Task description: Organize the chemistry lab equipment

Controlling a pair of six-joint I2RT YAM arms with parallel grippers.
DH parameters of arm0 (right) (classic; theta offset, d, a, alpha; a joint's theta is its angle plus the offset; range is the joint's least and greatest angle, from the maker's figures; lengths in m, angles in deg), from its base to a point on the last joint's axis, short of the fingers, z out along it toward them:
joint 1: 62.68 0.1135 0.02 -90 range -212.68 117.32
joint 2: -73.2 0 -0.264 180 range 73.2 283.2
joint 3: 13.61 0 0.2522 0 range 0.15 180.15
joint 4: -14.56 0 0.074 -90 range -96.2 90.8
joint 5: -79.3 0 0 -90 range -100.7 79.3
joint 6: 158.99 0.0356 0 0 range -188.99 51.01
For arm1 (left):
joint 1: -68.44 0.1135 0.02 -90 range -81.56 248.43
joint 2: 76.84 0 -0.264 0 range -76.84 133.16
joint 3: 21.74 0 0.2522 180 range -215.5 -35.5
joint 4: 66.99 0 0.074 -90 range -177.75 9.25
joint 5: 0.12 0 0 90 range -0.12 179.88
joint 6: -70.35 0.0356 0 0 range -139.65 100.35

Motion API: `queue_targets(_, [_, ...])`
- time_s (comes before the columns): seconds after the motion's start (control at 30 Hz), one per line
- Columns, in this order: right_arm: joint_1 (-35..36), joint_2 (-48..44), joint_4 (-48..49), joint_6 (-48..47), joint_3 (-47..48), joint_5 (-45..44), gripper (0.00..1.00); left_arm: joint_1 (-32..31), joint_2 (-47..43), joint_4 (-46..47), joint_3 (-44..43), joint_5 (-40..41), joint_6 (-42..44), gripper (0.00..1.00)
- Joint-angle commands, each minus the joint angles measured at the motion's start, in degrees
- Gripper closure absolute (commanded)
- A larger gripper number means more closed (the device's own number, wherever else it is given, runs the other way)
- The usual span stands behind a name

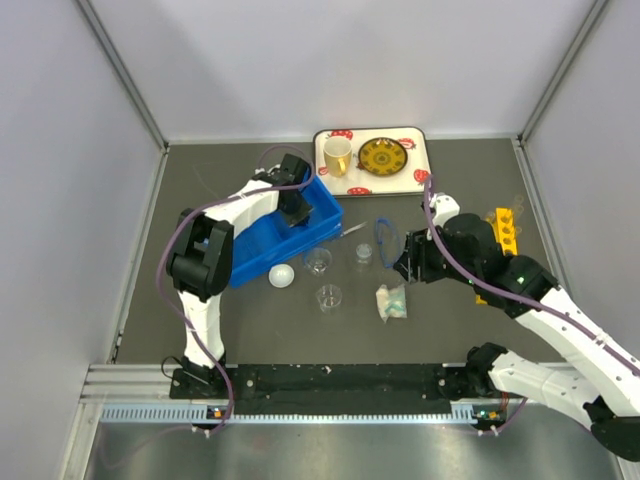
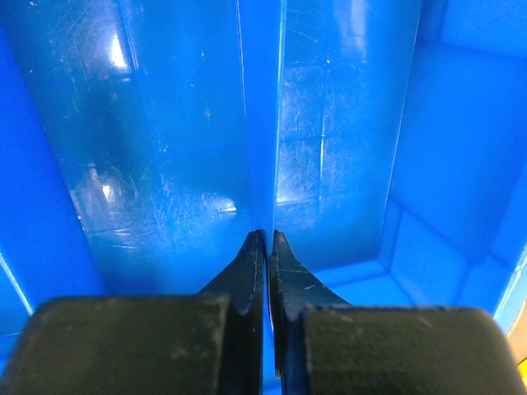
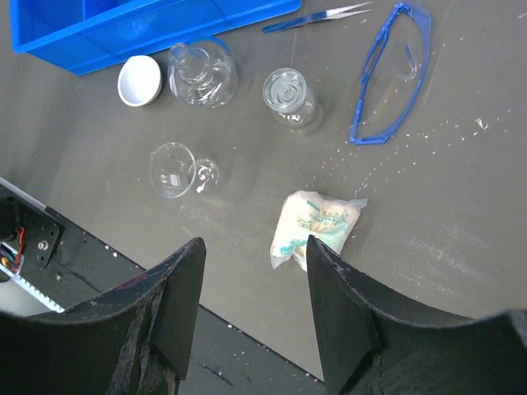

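Note:
My left gripper is shut with nothing visible between its fingers, and hangs low inside the blue bin, above its divider wall. From above, the left gripper sits in the bin. My right gripper is open above the table, just short of the white-and-teal packet. Three clear beakers and the white dome stand beyond it. The blue-rimmed goggles and a thin blue-handled tool lie farther off.
A white tray at the back holds the yellow mug and the yellow patterned plate. A yellow rack stands at the right, partly hidden behind the right arm. A black rail runs along the near table edge.

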Motion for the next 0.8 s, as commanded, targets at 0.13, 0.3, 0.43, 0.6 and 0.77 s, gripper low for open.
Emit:
queue_targets(0.13, [0.67, 1.65, 0.93, -0.77, 0.97, -1.34, 0.47, -0.18, 1.23, 6.04, -6.56, -2.28, 0.31, 1.00])
queue_targets(0.3, [0.67, 1.30, 0.84, -0.68, 0.88, -1.34, 0.47, -0.27, 2.81, 6.13, -6.30, -2.11, 0.48, 1.00])
queue_targets(0.43, [0.67, 0.95, 0.84, -0.59, 0.71, -1.34, 0.46, -0.27, 3.34, 5.96, -6.30, -0.88, 1.09, 0.88])
queue_targets(0.6, [0.58, 1.04, 0.84, -0.42, 0.36, -1.25, 0.46, -0.27, 3.08, 5.17, -6.12, -0.79, 1.36, 0.72])
queue_targets(0.77, [0.67, 1.13, 0.84, -0.42, 0.44, -0.90, 0.46, -0.27, 0.54, 4.55, -3.40, 1.14, 2.32, 0.59])
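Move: The blue bin's divider is already pinched in the left hand; the bin's middle lies about 7 cm left of this hand, 4 cm back and 3 cm lower. The strawberry tray is some 13 cm ahead and 16 cm right, the tweezers 11 cm right and 2 cm back, the glass flask 3 cm right and 10 cm back. From the idle right hand the bin lies roughly 17 cm ahead, 26 cm left and 20 cm down. The bin's divider, still pinched at first, is let go by the left hand: the hand stays low inside the bin, bobs up about half a centimetre and settles back down, then its fingers spread from shut to over a third open around the divider. The hand eases only about 1 cm forward, with hardly any wrist turn. ##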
